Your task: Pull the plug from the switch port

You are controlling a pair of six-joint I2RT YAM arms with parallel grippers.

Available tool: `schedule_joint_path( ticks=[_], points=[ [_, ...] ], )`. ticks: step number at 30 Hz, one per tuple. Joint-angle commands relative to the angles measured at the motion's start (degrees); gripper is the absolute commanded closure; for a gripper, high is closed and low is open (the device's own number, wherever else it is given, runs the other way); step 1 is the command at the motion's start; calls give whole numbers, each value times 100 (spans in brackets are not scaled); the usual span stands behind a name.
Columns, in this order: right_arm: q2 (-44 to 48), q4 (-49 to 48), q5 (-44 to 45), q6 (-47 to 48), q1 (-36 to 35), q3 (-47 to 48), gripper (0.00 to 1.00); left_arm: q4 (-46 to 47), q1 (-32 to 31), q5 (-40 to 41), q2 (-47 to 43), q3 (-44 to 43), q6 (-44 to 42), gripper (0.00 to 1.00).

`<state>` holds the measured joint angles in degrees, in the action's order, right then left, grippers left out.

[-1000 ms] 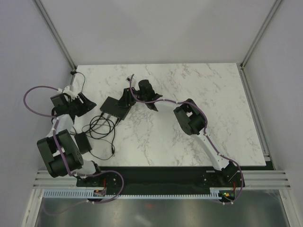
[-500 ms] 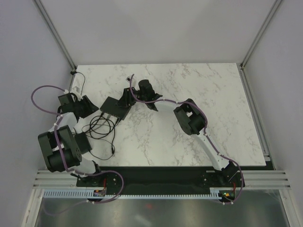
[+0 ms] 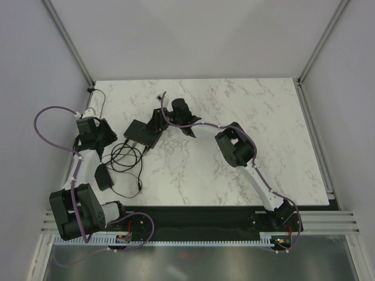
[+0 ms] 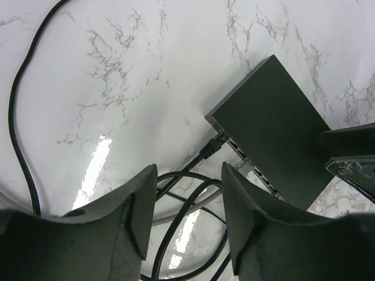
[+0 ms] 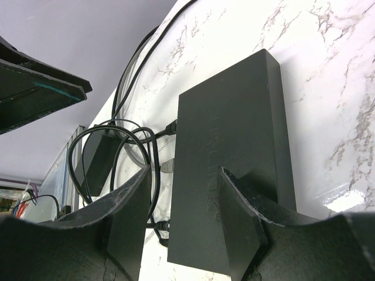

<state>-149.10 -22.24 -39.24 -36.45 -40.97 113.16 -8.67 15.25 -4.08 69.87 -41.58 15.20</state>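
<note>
The switch (image 3: pixel 142 133) is a flat black box lying left of the table's middle, also seen in the left wrist view (image 4: pixel 275 126) and the right wrist view (image 5: pixel 234 152). A black plug (image 4: pixel 214 145) sits in a port at its corner. Along the same edge are a black plug (image 5: pixel 170 127), a grey plug (image 5: pixel 168 166) and another black one (image 5: pixel 159 221). My left gripper (image 3: pixel 110 137) (image 4: pixel 188 196) is open a short way from the port edge, above looped cables, holding nothing. My right gripper (image 3: pixel 156 122) (image 5: pixel 181 216) is open over the switch, one finger (image 5: pixel 243 216) above its top.
Black and grey cables (image 3: pixel 126 155) coil on the marble between the switch and the left arm. A black power-adapter brick (image 3: pixel 104 177) (image 5: pixel 98 161) lies near the left arm's forearm. A cable (image 4: pixel 14 117) runs along the table's left edge.
The left arm's elbow has dropped toward the near edge, and its wrist has shifted slightly nearer and toward the switch. The right arm and the switch have stayed in place.
</note>
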Motion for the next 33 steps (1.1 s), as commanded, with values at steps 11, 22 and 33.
schedule_joint_path(
  ticks=[11, 22, 33],
  points=[
    [83, -254, -110, -20, 37, 13, 44, -12, -13, -102, 950, -693, 62, 57],
    [74, -246, -110, -38, 37, 48, 43, -12, -4, -102, 1793, -1212, 62, 57],
    [65, -237, -110, -38, 45, 48, 44, -12, -13, -102, 1891, -1019, 62, 57]
  ],
)
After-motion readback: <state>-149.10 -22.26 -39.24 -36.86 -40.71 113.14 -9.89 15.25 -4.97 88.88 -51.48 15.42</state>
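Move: Just ahead of the left hand, about 5 cm forward, 3 cm to its right and 8 cm below, is the black plug at the left end of the switch's port side. The grey plug sits some 3 cm right of it and 1 cm nearer; the switch's middle is about 6 cm right and 3 cm farther out than the black plug. The cable coil lies roughly 7 cm behind that plug. From the right hand, the black plug is about 9 cm left, 4 cm back and 4 cm lower. Sinking about 5 cm while reaching some 3.5 cm forward, the left hand comes down towards the black plug at the switch's left end, tipping its fingers about 10 degrees further down. The fingers first narrow by roughly a third, then stay part-open; the plug is still off to the right of the gap, and no touch can be made out. ##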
